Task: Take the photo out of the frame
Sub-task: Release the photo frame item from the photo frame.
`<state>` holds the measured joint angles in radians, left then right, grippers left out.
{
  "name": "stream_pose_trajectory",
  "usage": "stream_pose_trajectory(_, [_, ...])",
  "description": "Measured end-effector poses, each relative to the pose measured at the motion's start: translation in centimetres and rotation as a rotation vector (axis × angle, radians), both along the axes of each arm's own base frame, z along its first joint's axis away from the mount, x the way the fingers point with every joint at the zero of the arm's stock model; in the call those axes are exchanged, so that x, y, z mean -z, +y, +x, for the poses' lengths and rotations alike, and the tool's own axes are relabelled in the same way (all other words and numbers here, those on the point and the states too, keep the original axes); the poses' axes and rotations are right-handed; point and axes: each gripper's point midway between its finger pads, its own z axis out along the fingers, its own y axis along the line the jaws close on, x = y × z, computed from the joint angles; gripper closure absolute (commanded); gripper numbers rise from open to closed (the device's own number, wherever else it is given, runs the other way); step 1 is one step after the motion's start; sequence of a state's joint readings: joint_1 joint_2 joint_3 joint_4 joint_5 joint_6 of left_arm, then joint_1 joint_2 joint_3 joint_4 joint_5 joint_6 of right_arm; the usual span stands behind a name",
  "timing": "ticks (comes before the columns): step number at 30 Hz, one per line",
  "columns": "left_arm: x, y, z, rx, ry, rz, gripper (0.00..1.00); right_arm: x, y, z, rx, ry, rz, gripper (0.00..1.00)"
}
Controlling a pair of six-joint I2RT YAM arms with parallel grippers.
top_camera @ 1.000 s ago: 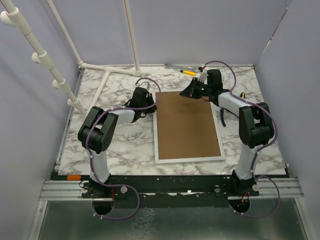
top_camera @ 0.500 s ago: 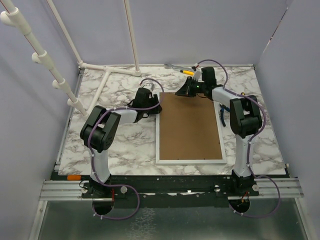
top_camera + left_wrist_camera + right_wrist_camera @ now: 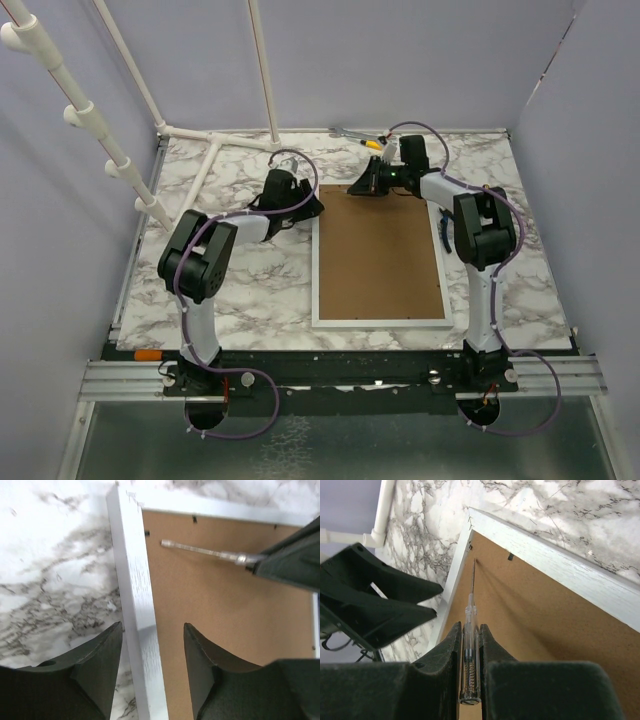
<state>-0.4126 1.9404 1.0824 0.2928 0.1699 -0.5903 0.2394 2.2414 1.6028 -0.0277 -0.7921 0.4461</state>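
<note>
The frame [image 3: 380, 322] lies face down, its brown back [image 3: 378, 255] up. The photo is hidden beneath that back. My left gripper [image 3: 312, 208] stands open near the far left corner, its fingers either side of the white left rail [image 3: 137, 580] with gaps on both sides [image 3: 152, 626]. My right gripper [image 3: 366, 186] is shut on a clear-handled screwdriver [image 3: 470, 612]. The screwdriver's thin shaft [image 3: 200, 551] reaches over the back board toward a small black tab by the far left corner.
A yellow-handled tool [image 3: 378, 145] lies beyond the frame near the back edge. A blue-handled tool [image 3: 443, 235] sits just right of the frame. White pipes [image 3: 215, 160] run across the far left of the marble table. Purple walls close in both sides.
My left gripper's jaws have spread apart around the frame's left rail. The frame has turned from a slight tilt to square with the table, and the right arm has moved left and lower.
</note>
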Motion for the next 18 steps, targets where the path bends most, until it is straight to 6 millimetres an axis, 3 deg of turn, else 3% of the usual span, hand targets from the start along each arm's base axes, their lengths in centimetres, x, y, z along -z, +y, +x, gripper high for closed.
stream_pose_trajectory(8, [-3.3, 1.2, 4.5, -0.076, -0.062, -0.095, 0.64, 0.4, 0.1, 0.4, -0.032, 0.027, 0.044, 0.99])
stream_pose_trajectory(18, [-2.0, 1.7, 6.9, -0.105, -0.033, -0.134, 0.66, 0.8, 0.6, 1.0, -0.053, 0.059, 0.081, 0.99])
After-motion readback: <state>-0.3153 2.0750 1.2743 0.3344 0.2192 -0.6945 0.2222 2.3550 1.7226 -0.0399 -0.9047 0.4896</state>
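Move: The stretch of the frame's left rail that my left hand goes for lies about 7 cm ahead, 1 cm to its left and 2 cm below. The far-left corner is some 9 cm ahead and 1 cm left of it; the first black tab about 6 cm ahead and 1 cm right. From my right hand, holding the screwdriver, that tab is roughly 10 cm left, 4 cm ahead and 5 cm lower; the far rail's tab some 6 cm ahead, 6 cm left. I carry my left hand forward about 7 cm above the left rail towards the far-left corner, drifting a bit left, arching up some 3 cm before easing down about 1 cm, and partly close my fingers with the rail still below and between them. My right hand keeps its grip on the screwdriver and edges it forward, down and left, a centimetre or so, bringing its tip up to the first tab. ##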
